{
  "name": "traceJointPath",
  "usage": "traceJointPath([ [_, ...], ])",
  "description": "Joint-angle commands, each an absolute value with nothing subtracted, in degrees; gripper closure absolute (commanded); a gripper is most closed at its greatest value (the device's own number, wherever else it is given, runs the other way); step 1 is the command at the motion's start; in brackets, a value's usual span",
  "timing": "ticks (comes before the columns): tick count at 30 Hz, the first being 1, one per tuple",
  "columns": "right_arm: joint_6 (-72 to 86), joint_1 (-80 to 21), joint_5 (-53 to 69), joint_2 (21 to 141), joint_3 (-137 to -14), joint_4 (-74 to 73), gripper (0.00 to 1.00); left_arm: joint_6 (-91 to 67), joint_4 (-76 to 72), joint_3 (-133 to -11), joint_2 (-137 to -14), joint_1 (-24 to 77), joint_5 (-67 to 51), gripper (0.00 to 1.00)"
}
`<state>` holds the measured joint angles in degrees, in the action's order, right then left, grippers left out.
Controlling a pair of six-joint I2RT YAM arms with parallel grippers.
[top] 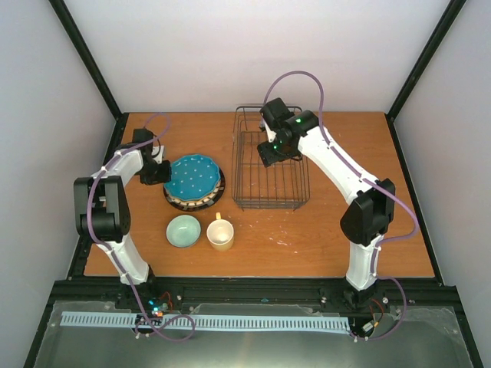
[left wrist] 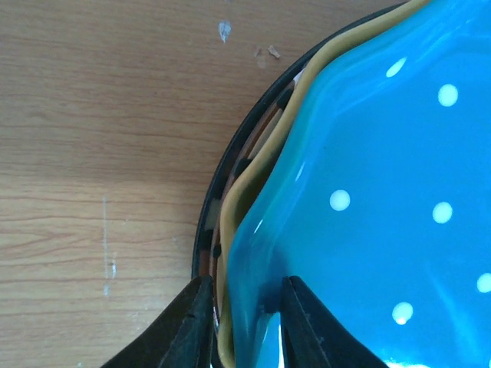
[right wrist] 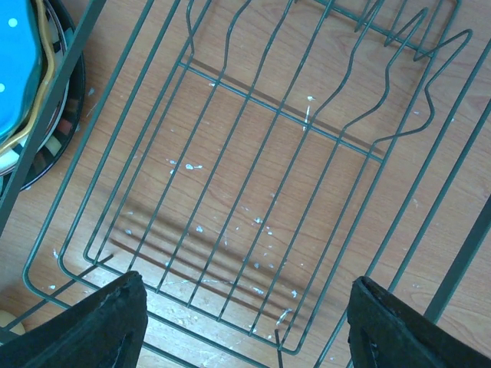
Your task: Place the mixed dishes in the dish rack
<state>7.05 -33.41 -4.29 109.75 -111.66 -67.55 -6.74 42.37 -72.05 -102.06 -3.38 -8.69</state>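
A stack of plates sits left of centre, with the teal dotted plate [top: 193, 176] on top. In the left wrist view the teal plate [left wrist: 383, 192] lies over a yellow plate [left wrist: 268, 153] and a black-striped plate [left wrist: 230, 165]. My left gripper [top: 157, 172] is at the stack's left rim. Its jaws [left wrist: 244, 326] are closing, one finger on the teal plate and one outside the yellow rim. A mint bowl [top: 183, 231] and a cream mug [top: 221, 234] stand in front. My right gripper [top: 268, 149] is open and empty above the dark wire dish rack [top: 270, 201], which holds nothing [right wrist: 280, 115].
The rack stands just right of the plate stack, and the stack's edge shows in the right wrist view [right wrist: 15, 54]. Black frame posts and pale walls enclose the wooden table [top: 345, 238].
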Motion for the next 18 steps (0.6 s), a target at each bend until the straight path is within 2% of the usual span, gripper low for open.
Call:
traceJointPath([
  [1,6.2,-33.5,-4.1,108.3,-111.1,-67.3,0.29,-7.0,41.0,-73.4,-103.8,-3.3,-10.3,0.74],
  [3,6.2,-33.4,-4.2,108.5,-111.1,-67.3,0.29,-6.8,40.8,-73.4,-104.4,-3.3,-10.4,0.79],
  [8,6.1,-33.4,-4.1,108.8,-111.0,-67.3,0.29,-6.0,42.2,-74.9,-105.3,-3.3,-10.0,0.99],
  [18,6.1,-33.4,-3.9,109.1,-111.1,-66.9,0.28,-4.5,43.9,-77.2,-103.4,-3.3,-8.5,0.99],
])
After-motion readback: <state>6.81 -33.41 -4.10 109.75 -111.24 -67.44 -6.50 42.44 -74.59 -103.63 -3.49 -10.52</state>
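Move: The blue plate's left rim already lies between the left hand's open fingers. The plate's middle is about 10 cm to the hand's right, 1 cm back and 2 cm below, with the black plate beneath, its middle some 4 cm back and 10 cm right. The green bowl lies about 21 cm back and 6 cm right of the hand, the mug 22 cm back and 20 cm right. From the right hand the blue plate lies roughly 29 cm left, level fore and aft, 15 cm below. The left fingers close from about a quarter open to nearly shut, pinching the blue plate's left rim between the pads, one outside and one inside. The hand sinks about half a centimetre as they start closing, then eases roughly 1 cm forward and 1 cm up, still pointing steeply down, and keeps its grip. ##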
